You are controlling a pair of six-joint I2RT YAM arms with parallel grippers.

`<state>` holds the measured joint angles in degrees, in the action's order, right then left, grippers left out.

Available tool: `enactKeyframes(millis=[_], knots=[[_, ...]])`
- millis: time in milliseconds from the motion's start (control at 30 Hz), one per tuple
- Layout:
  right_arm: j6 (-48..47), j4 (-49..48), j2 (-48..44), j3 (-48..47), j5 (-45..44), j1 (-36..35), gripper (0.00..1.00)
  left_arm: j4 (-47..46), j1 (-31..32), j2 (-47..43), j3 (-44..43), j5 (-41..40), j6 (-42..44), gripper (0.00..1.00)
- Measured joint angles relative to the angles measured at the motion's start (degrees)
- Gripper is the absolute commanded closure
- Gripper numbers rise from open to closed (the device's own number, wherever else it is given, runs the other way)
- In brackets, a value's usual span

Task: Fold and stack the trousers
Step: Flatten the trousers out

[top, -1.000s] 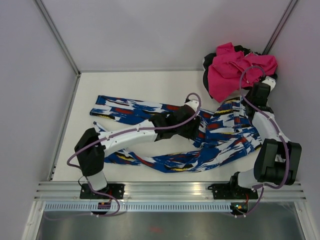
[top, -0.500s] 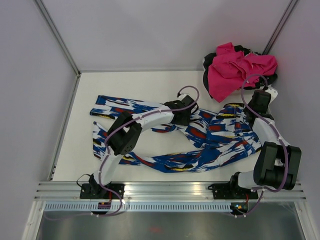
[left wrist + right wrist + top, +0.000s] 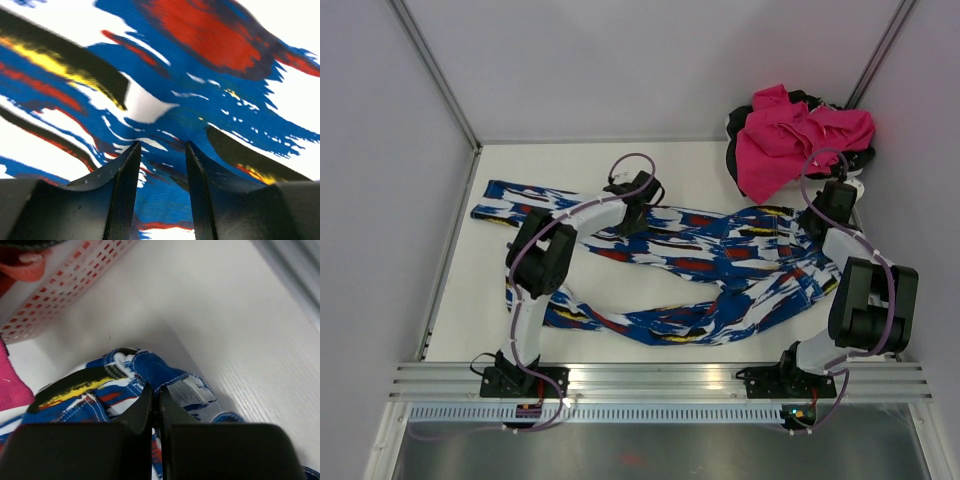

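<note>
The trousers, blue with white, red, black and yellow blotches, lie spread on the white table. Their waist is at the right and both legs run left. My left gripper sits on the upper leg. In the left wrist view its jaws stand apart, tips down on the patterned cloth, which lies nearly flat between them. My right gripper is at the waist, far right. In the right wrist view it is shut on the blue waistband edge, next to a white label.
A pile of pink clothing lies at the back right corner, just behind the right gripper. The right wrist view shows it in a red-and-white mesh basket. White walls stand close on the left, back and right of the table.
My left arm swept left along the upper leg, from the crotch to mid-leg, and that leg now lies straighter and further left. The right gripper stayed shut on the waist.
</note>
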<state>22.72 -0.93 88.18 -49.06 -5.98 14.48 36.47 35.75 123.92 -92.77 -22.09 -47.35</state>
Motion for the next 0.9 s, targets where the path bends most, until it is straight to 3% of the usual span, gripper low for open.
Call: enactKeyframes(millis=[167,433,500,533,567,700,800,833,900], knots=[[-0.44,-1.77,4.09,-1.6,2.97,-0.02,1.0,-1.46,-4.66,-3.82,5.99,0.46,-1.68,0.53],[-2.47,-3.15,8.76,-8.04,7.54,-0.11,0.96,-1.86,-6.27,-3.93,5.7,2.29,-1.68,0.52],[-2.62,-2.97,10.25,-10.45,8.94,-0.13,0.78,-1.86,-6.54,-3.67,5.16,2.97,-1.68,0.52],[-2.91,-2.67,11.17,-11.89,9.44,-0.13,0.2,-1.86,-6.62,-3.48,4.79,3.13,-1.68,0.52],[-2.97,-2.03,12.02,-13.29,10.14,-0.11,0.02,-1.4,-6.75,-2.86,3.78,3.26,-1.66,0.52],[-4.74,1.99,11.54,-15.41,12.09,0.0,0.02,-1.05,-7.13,-1.01,0.57,3.74,-0.42,0.47],[-5.09,3.63,4.57,-9.9,11.93,0.0,0.02,-2.34,-7.15,-2.71,2.36,3.78,2.62,0.34],[-5.25,5.14,0.94,-7.78,11.45,-0.04,0.02,-2.6,-7.17,-3.74,3.41,3.82,3.3,0.23],[-5.27,8.37,-6.82,-4.98,8.94,-0.02,0.02,-2.82,-7.15,-7.69,6.05,4.26,5.77,0.15]])
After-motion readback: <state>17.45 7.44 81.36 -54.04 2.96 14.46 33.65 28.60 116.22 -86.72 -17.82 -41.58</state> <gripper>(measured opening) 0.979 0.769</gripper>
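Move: Under the left fingertips lies the far leg of the trousers. Its cuff is about 33 cm to this hand's left and 5 cm ahead, at table level. The near leg's middle is some 23 cm back and 4 cm left. The right hand already pinches the waistband corner between shut fingers, some 7 cm over the table, with the pink jumper about 14 cm ahead and 9 cm left of it, roughly level. Dragging the far leg towards its cuff, the left hand keeps its half-open fingertips down on the cloth and slides about 5 cm left, then slightly forward, before opening wider and lifting. The right hand carries the waistband corner some 7 cm forward, turning about 10 degrees counter-clockwise, opens wide to let go, then draws back the same distance and rises. ##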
